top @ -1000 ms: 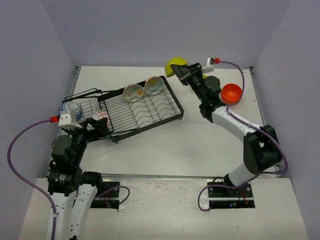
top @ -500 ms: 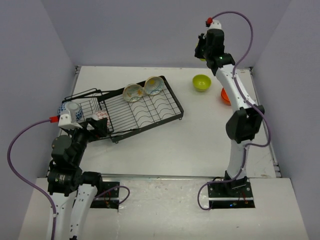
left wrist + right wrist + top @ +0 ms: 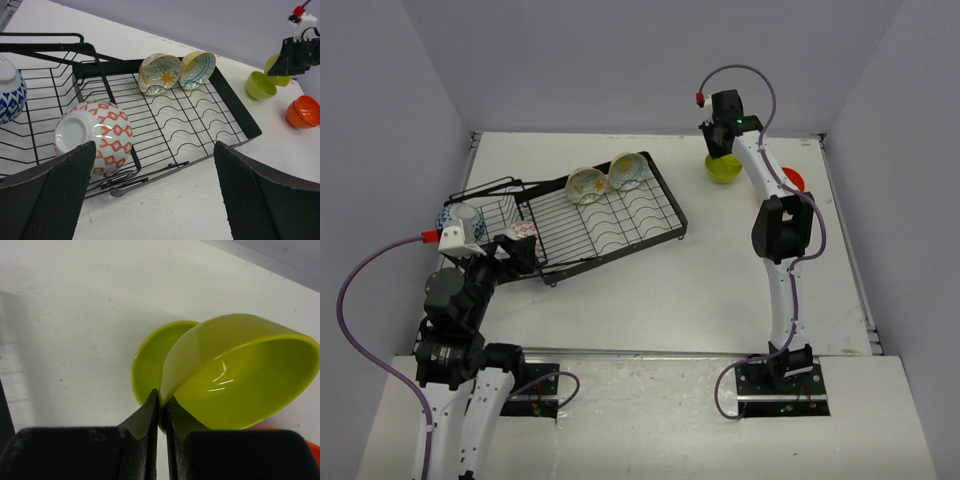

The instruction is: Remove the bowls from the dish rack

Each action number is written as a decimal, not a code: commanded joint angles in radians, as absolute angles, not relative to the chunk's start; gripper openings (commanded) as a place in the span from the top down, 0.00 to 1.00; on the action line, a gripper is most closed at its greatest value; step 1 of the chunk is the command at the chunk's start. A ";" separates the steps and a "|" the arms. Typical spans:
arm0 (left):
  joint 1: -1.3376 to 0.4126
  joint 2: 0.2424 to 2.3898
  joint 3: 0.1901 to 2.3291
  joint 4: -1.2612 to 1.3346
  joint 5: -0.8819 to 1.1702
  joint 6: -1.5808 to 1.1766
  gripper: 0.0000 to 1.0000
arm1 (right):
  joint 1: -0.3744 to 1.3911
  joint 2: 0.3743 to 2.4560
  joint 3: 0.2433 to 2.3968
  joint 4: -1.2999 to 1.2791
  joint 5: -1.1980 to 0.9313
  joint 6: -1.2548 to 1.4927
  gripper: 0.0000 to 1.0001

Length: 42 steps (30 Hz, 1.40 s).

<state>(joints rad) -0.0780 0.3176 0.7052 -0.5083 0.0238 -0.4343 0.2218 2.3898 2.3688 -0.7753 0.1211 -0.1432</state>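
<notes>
The black dish rack [image 3: 605, 220] [image 3: 200, 125] lies at the left. Two cream bowls [image 3: 587, 184] [image 3: 160, 74] lean together at its far end. A red-and-white bowl [image 3: 95, 137] and a blue-and-white bowl [image 3: 10, 92] sit upside down in its basket end. My left gripper [image 3: 155, 200] hangs open over the rack's near rim, holding nothing. My right gripper [image 3: 162, 402] [image 3: 719, 148] is shut on the rim of a lime green bowl [image 3: 240, 375], tilted just above a second lime bowl [image 3: 152, 360] [image 3: 723, 168] on the table.
An orange-red bowl [image 3: 302, 111] [image 3: 793, 181] stands on the table right of the lime bowls, partly behind the right arm in the top view. Grey walls close in the table on three sides.
The right arm has swung from beside the rack up and across, then down over the lime bowl on the table, still gripping its lime bowl. The left arm has not moved.
</notes>
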 commanded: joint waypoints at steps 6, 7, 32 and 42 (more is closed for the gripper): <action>-0.072 0.327 0.701 -0.457 0.046 -0.413 0.00 | 0.236 2.454 2.408 -0.815 0.120 -0.271 1.00; -0.072 0.324 0.701 -0.459 0.045 -0.413 0.00 | 0.238 2.457 2.407 -0.815 0.142 -0.278 1.00; -0.072 0.302 0.698 -0.456 0.043 -0.414 0.00 | 0.282 2.407 2.335 -1.028 0.208 -0.370 1.00; -0.072 0.305 0.698 -0.456 0.043 -0.414 0.00 | 0.293 2.344 2.338 -1.042 0.215 -0.357 1.00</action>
<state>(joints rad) -0.0780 0.3092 0.7048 -0.5079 0.0273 -0.4339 0.2817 2.4344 2.3219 -0.9958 0.2001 -0.3592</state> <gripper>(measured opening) 0.997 0.065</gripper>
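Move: The right gripper already pinches a lime bowl by its rim. Right under it, some 10 cm below, 2 cm ahead and 2 cm to the right, stands the other lime bowl. From that hand the red bowls lie about 17 cm to the right and 5 cm back, the nearest patterned bowl in the rack about 25 cm to the left and level with it. From the idle left hand the standing lime bowl is roughly 38 cm ahead, 45 cm right and 24 cm lower. Lower the right gripper about 6 cm, quickly, to bring the held lime bowl down into the mouth of the standing one. Then keep that height and draw back 5 to 6 cm towards the base, dragging the lower bowl along, while the fingers tip some 15 degrees further down, the hand's left side dips and it turns slightly counter-clockwise. Keep the rim pinched throughout. ##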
